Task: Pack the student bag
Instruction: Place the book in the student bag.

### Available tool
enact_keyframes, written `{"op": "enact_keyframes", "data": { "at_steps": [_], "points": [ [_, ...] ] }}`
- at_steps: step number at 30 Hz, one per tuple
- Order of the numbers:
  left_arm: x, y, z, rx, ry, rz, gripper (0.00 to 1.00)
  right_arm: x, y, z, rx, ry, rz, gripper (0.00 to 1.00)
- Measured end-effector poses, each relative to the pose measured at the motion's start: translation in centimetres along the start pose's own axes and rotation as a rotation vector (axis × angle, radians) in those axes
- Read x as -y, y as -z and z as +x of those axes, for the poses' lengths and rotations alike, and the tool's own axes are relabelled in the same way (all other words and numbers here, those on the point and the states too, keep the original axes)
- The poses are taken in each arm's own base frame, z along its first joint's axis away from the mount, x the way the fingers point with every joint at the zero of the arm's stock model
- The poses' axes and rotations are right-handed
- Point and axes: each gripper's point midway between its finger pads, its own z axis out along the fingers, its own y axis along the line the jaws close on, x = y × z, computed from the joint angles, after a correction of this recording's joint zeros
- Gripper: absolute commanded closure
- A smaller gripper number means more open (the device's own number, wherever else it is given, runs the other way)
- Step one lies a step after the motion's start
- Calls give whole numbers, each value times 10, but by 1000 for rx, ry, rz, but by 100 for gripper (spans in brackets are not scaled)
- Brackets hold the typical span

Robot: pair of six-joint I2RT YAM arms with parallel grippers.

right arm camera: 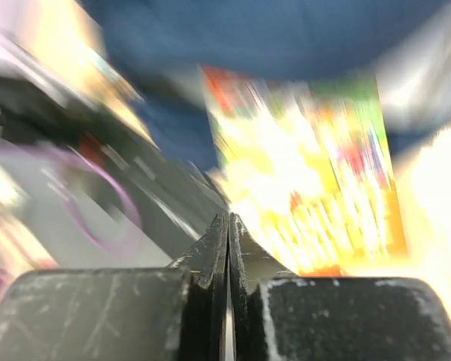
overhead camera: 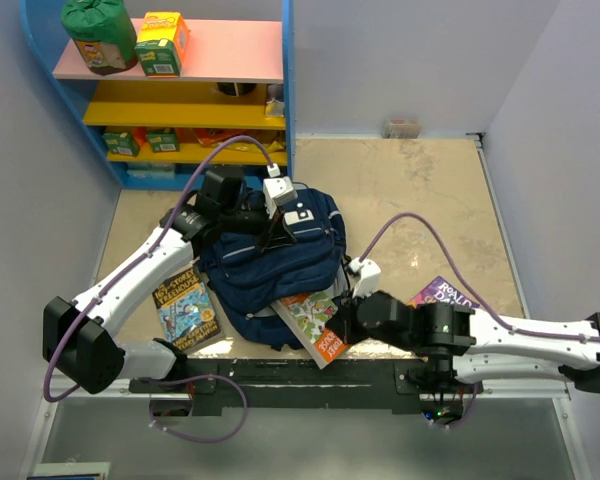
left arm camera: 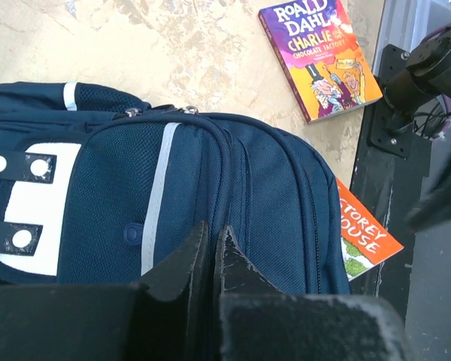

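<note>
The student bag, a navy-blue backpack with a white patch, lies in the middle of the table and fills the left wrist view. My left gripper points down onto its top, with the jaws closed on a seam of the bag's fabric. An orange and green book sticks out of the bag's open mouth; its corner shows in the left wrist view. My right gripper is shut and empty, right next to this book. The right wrist view is blurred, showing the gripper and the book.
A blue book lies to the left of the bag. A purple Roald Dahl book lies to the right, also in the left wrist view. A blue shelf unit with cartons stands at the back left. The black rail runs along the near edge.
</note>
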Motion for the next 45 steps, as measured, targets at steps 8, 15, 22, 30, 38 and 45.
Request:
{"op": "enact_keyframes", "data": {
  "at_steps": [8,15,22,30,38,45],
  "points": [
    [-1,1,6,-23,-57,6,100,54,17,95,-301,-32,170,100],
    [-1,3,9,-33,-74,6,100,74,6,122,-351,-46,257,100],
    [0,4,9,-41,-86,6,100,96,-19,145,-356,-23,369,100],
    [3,7,15,-71,-99,19,100,99,-57,135,-211,-16,439,100],
    [7,10,19,-91,-97,38,100,94,-71,69,75,-118,446,100],
    [12,13,11,-67,-43,49,100,100,-94,38,220,-170,467,100]
  ]
}}
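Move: The book (78-Storey Treehouse) sticks out of the student bag's mouth; its middle lies about 5 cm left of the right hand, some 2 cm ahead and 13 cm lower. The bag's middle is roughly 17 cm ahead, 14 cm left and 11 cm below; the Charlie book lies some 29 cm to the right, 5 cm ahead and 19 cm lower. From the left hand, the treehouse book is about 15 cm back, 9 cm right and 17 cm below. Down some 18 cm, first also back and right by about 5 cm each to drop outside the treehouse book, the right hand then swings forward about 12 cm, rising a little, its shut fingers turning some 30 degrees clockwise and pushing the book's page edge into the bag. The left hand keeps its pinch on the bag's edge, easing back barely 2 cm. ##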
